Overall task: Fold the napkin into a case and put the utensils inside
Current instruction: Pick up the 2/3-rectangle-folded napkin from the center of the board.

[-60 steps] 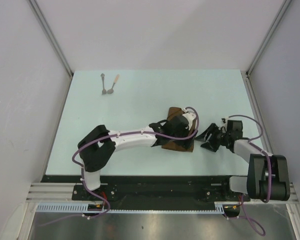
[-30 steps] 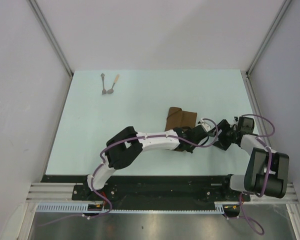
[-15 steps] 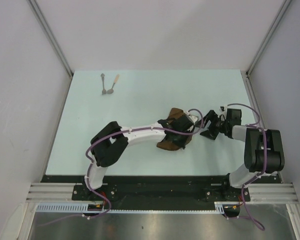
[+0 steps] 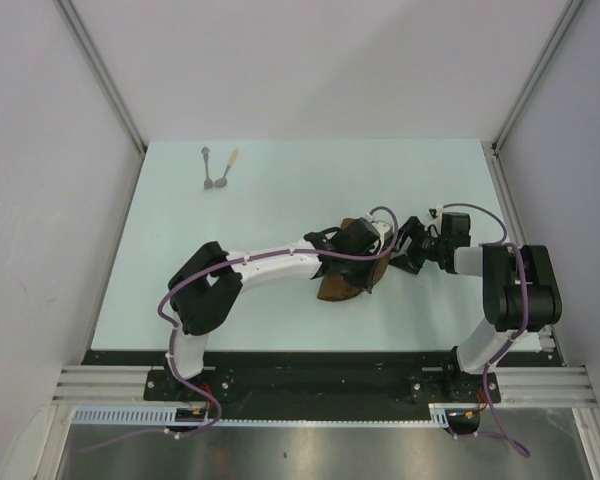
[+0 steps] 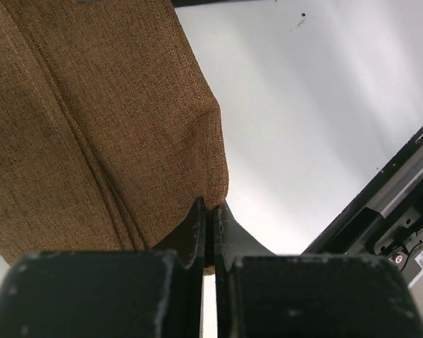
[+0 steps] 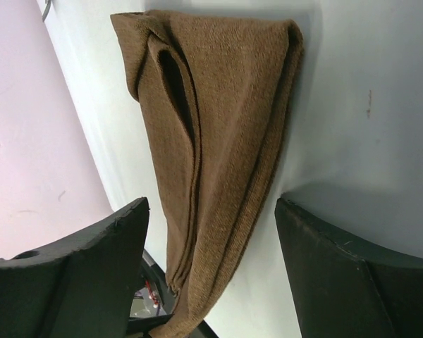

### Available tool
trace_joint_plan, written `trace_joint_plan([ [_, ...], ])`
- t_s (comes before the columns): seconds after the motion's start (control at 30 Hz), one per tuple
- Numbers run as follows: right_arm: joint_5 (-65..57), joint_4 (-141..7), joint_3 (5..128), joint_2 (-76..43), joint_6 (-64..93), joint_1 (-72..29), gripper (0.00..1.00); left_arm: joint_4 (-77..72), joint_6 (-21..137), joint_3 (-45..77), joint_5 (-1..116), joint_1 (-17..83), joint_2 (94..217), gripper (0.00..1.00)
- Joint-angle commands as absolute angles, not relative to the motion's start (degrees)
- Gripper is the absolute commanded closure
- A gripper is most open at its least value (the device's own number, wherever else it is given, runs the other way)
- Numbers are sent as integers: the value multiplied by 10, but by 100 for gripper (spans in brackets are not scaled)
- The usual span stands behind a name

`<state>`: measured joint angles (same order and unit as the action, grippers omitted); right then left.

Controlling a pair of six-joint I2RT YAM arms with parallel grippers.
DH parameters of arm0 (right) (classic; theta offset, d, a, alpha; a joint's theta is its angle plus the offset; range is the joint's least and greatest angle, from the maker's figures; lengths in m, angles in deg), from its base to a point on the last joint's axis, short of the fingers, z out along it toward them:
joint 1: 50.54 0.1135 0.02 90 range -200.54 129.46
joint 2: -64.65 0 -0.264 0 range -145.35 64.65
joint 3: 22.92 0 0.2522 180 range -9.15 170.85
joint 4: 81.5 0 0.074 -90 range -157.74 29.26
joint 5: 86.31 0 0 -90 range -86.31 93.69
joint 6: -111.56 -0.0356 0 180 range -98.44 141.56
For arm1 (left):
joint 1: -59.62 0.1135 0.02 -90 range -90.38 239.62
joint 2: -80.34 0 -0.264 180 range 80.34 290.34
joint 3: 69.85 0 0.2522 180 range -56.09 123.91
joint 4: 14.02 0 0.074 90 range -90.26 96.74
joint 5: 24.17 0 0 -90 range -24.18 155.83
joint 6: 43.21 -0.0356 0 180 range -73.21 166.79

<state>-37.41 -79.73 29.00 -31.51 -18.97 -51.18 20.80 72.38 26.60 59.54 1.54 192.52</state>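
Observation:
The brown napkin (image 4: 335,288) lies folded in several layers at the table's middle right, mostly hidden under my left gripper (image 4: 364,268). In the left wrist view the left gripper (image 5: 210,210) is shut on a corner of the napkin (image 5: 92,120), and the cloth hangs from the pinch. My right gripper (image 4: 406,252) stands open just right of the cloth. Its wrist view shows the napkin (image 6: 218,127) bunched between and beyond its spread fingers (image 6: 92,267), not touching them. The two utensils lie side by side at the far left: the grey-handled one (image 4: 209,168) and the tan-handled one (image 4: 227,168).
The pale table (image 4: 280,200) is walled by grey panels on three sides, with metal posts at the far corners. A black rail (image 4: 310,357) runs along the near edge by the arm bases. Purple cables loop over both wrists.
The left gripper shut on the napkin's right edge and stayed nearly in place over the cloth. The right gripper moved left toward the napkin, staying open.

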Motion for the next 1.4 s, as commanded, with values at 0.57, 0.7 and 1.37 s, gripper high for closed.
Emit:
trace_joint_plan([
  [0.57,-345,-865,307,-378,-188,-541,53,178,739,242,552,19,1881,100],
  [0.7,-345,-863,312,-372,-181,-548,60,166,740,232,549,19,1877,100],
  [1.37,-240,-613,396,-262,-70,-563,100,90,798,276,439,-6,1966,100],
])
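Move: The napkin's far right corner lies about 4 cm ahead, 3 cm right and 2 cm below the open right hand. From that hand, the napkin's far left corner is some 5 cm ahead and 9 cm left, and the near right corner, already pinched by the left hand, about 8 cm back and 3 cm left. From the left hand the far right corner is roughly 12 cm ahead, 6 cm right and 4 cm lower. Right hand goes about 6 cm right, dipping forward, and pinches the napkin's far corner; left, still holding, shifts right-back. ##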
